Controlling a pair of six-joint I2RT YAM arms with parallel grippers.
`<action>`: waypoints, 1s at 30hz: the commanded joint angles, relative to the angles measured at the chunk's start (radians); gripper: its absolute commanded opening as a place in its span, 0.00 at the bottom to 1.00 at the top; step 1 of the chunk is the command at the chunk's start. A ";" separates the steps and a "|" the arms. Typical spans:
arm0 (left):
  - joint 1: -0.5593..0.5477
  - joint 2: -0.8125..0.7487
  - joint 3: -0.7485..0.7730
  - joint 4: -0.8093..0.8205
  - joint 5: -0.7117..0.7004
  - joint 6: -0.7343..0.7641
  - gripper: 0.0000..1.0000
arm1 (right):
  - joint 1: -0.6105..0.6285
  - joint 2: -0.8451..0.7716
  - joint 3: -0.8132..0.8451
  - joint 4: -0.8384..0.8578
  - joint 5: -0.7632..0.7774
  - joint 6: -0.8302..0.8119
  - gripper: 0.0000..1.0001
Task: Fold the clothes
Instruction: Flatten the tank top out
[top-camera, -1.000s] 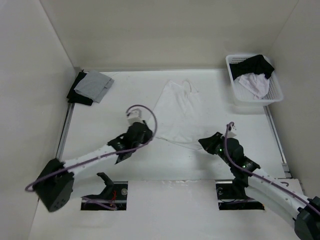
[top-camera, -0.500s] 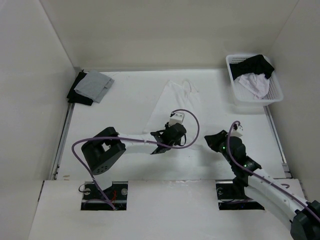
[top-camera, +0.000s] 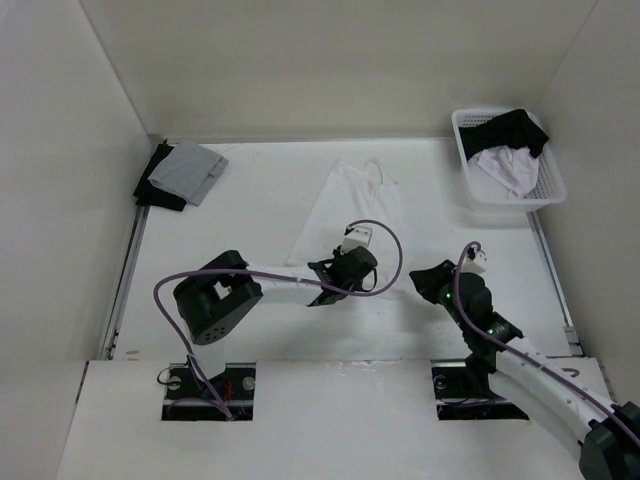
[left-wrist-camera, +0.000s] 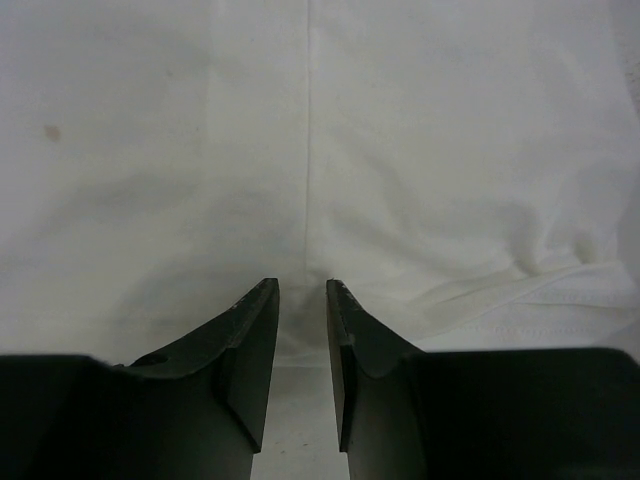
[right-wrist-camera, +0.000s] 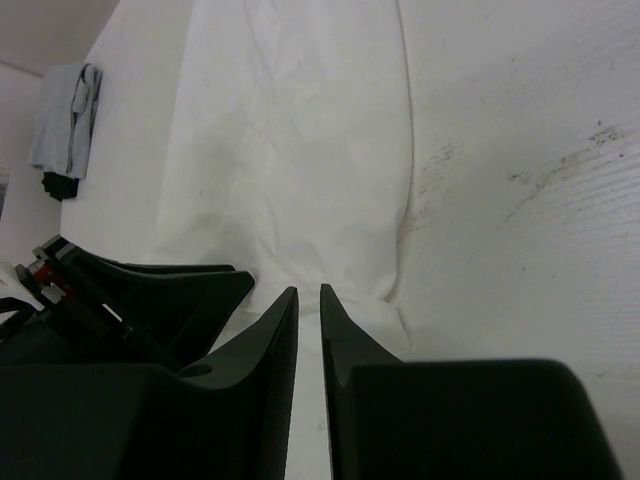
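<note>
The clothes, a white strappy top (top-camera: 355, 205), lie flat mid-table with the straps at the far end. My left gripper (top-camera: 340, 275) is at the near hem. In the left wrist view the white fabric (left-wrist-camera: 400, 150) fills the picture; that gripper (left-wrist-camera: 300, 288) stands narrowly open over the hem with nothing between its fingers. My right gripper (top-camera: 432, 278) sits just off the hem's right corner. The right wrist view shows it (right-wrist-camera: 308, 292) slightly open and empty, the top (right-wrist-camera: 300, 150) ahead and the left gripper (right-wrist-camera: 150, 290) to its left.
A white basket (top-camera: 500, 205) at the back right holds a black garment (top-camera: 515, 128) and a pale cloth (top-camera: 505, 170). A folded grey cloth (top-camera: 190, 170) on a black piece (top-camera: 155, 188) lies at the back left. White walls enclose the table.
The left arm has swung right, from left of the top to the middle of its near hem. The right gripper has drawn back slightly to the right.
</note>
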 joint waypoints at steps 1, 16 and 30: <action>-0.004 0.001 0.036 -0.013 -0.008 0.002 0.24 | -0.009 -0.001 -0.001 0.063 -0.008 -0.015 0.19; 0.005 -0.052 0.003 -0.015 0.006 -0.041 0.04 | -0.018 0.016 -0.006 0.080 -0.013 -0.020 0.28; 0.140 -0.443 -0.049 -0.015 0.107 -0.087 0.01 | -0.012 0.143 0.011 0.137 -0.018 -0.035 0.47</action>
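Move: The left hand is right over the tank top's near hem, which lies at its fingertips about 1 cm below. From there the top's middle is some 14 cm ahead and 3 cm to the left, and the hem's right corner about 7 cm to the right, level with the fingertips. That corner lies roughly 3 cm ahead, 4 cm left and 7 cm below the right hand; the top's middle is 17 cm ahead and 14 cm left of it. Almost staying in place at first, the left hand closes its slightly open fingers and pinches the tank top's near hem, then goes quickly straight up about 11 cm, rolling its left side down some 15 degrees and keeping the cloth in its grip. The right hand opens to nearly half and, late on, sinks 1.5 cm towards the hem's right corner. ##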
